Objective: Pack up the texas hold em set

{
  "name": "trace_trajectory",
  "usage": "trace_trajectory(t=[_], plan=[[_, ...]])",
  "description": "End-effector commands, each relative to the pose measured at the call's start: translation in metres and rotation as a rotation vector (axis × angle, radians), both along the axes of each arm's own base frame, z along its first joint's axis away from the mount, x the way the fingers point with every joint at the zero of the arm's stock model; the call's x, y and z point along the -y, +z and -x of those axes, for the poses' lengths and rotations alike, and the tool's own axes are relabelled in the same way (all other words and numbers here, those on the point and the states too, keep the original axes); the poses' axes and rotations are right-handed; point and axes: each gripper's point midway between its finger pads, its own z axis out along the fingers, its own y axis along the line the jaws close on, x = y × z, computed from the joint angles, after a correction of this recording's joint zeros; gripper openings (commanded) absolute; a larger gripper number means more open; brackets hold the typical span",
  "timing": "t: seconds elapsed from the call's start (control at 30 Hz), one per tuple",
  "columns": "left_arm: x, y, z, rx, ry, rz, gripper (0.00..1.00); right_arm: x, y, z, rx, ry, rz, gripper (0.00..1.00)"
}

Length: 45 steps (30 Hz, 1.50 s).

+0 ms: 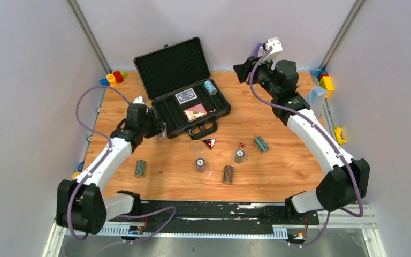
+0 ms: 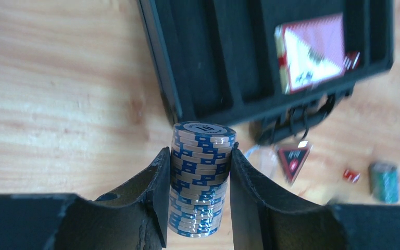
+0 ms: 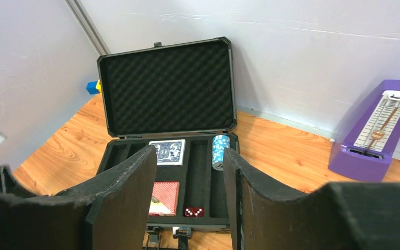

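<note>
The black case point(image 1: 222, 108) lies open at the back centre, with its foam lid point(image 1: 174, 67) upright. Its base holds a blue deck point(image 1: 186, 96), a red deck point(image 1: 195, 112) and a light blue chip stack point(image 1: 210, 87). The right wrist view also shows two red dice point(image 3: 194, 212) in the base. My left gripper point(image 1: 156, 128) is by the case's front left corner, shut on a blue-and-white chip stack point(image 2: 202, 177). My right gripper point(image 3: 190, 192) is open and empty, raised right of the lid point(image 1: 242, 70). The triangular button point(image 1: 209, 143), a red die point(image 1: 241, 145) and several chip stacks lie on the table.
The loose chip stacks sit in front of the case point(image 1: 141, 168) point(image 1: 200, 165) point(image 1: 239, 156) point(image 1: 260, 144) point(image 1: 228, 174). Colourful toy blocks lie at the back left point(image 1: 115, 77) and back right point(image 1: 326, 81). A purple metronome point(image 3: 377, 133) stands by the back wall.
</note>
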Motion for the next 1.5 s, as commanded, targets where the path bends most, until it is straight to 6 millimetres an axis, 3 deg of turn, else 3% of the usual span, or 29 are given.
trace_trajectory(t=[0.0,0.03,0.07,0.2,0.57,0.77,0.93,1.17,1.27,1.33,1.47], plan=[[-0.018,0.067,-0.068,0.193,0.239,0.08,0.0,-0.005,0.006,-0.001,0.031,0.005,-0.02,0.51],[-0.02,0.059,-0.076,0.168,0.269,0.088,0.0,-0.005,0.005,-0.002,0.029,0.0,-0.019,0.51],[-0.022,0.071,-0.086,0.189,0.288,0.103,0.0,-0.005,0.004,-0.004,0.027,-0.006,-0.018,0.51],[-0.03,0.05,-0.118,0.137,0.334,0.102,0.0,-0.002,0.0,-0.008,0.019,-0.025,-0.018,0.52],[-0.048,0.025,-0.186,0.133,0.391,0.127,0.0,-0.001,-0.006,-0.012,0.014,-0.043,-0.02,0.52],[-0.048,0.016,-0.209,0.133,0.382,0.183,0.0,-0.002,-0.009,-0.013,0.007,-0.037,-0.02,0.52],[-0.044,0.001,-0.214,0.078,0.367,0.181,0.02,-0.005,-0.012,-0.015,-0.003,-0.03,-0.025,0.52],[-0.032,0.004,-0.205,0.044,0.291,0.193,0.38,-0.007,-0.013,-0.015,-0.009,-0.02,-0.031,0.52],[-0.033,0.005,-0.195,0.037,0.303,0.199,0.7,-0.008,-0.013,-0.015,-0.01,-0.017,-0.033,0.52],[-0.035,0.016,-0.19,0.062,0.311,0.199,0.83,-0.008,-0.013,-0.015,-0.012,-0.014,-0.035,0.52],[-0.039,0.023,-0.185,0.072,0.312,0.174,0.86,-0.009,-0.014,-0.014,-0.015,-0.009,-0.036,0.52]])
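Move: The left hand, already pinching the stack of 10-chips, is taking it to the hinge end of the case's leftmost channel, about 19 cm ahead, 4 cm to its left and roughly 5 cm lower. Counted from this hand, the blue-backed card deck is some 24 cm ahead and 9 cm right, and the red deck 15 cm ahead and 14 cm right, both about 6 cm down. From the right hand, that channel end lies roughly 7 cm ahead, 36 cm left and 29 cm below. The left hand carries the pinched chip stack quickly forward over the case's near left edge, some 19 cm in all and slightly left, rising about 3 cm at first and then sinking about 6 cm into the hinge end of the leftmost channel, while the wrist turns about 20 degrees counter-clockwise. There it slows almost to a stop, opens its fingers wide to let go of the stack and starts to lift by about a centimetre, while the empty right hand sinks some 3 cm beside the case. ##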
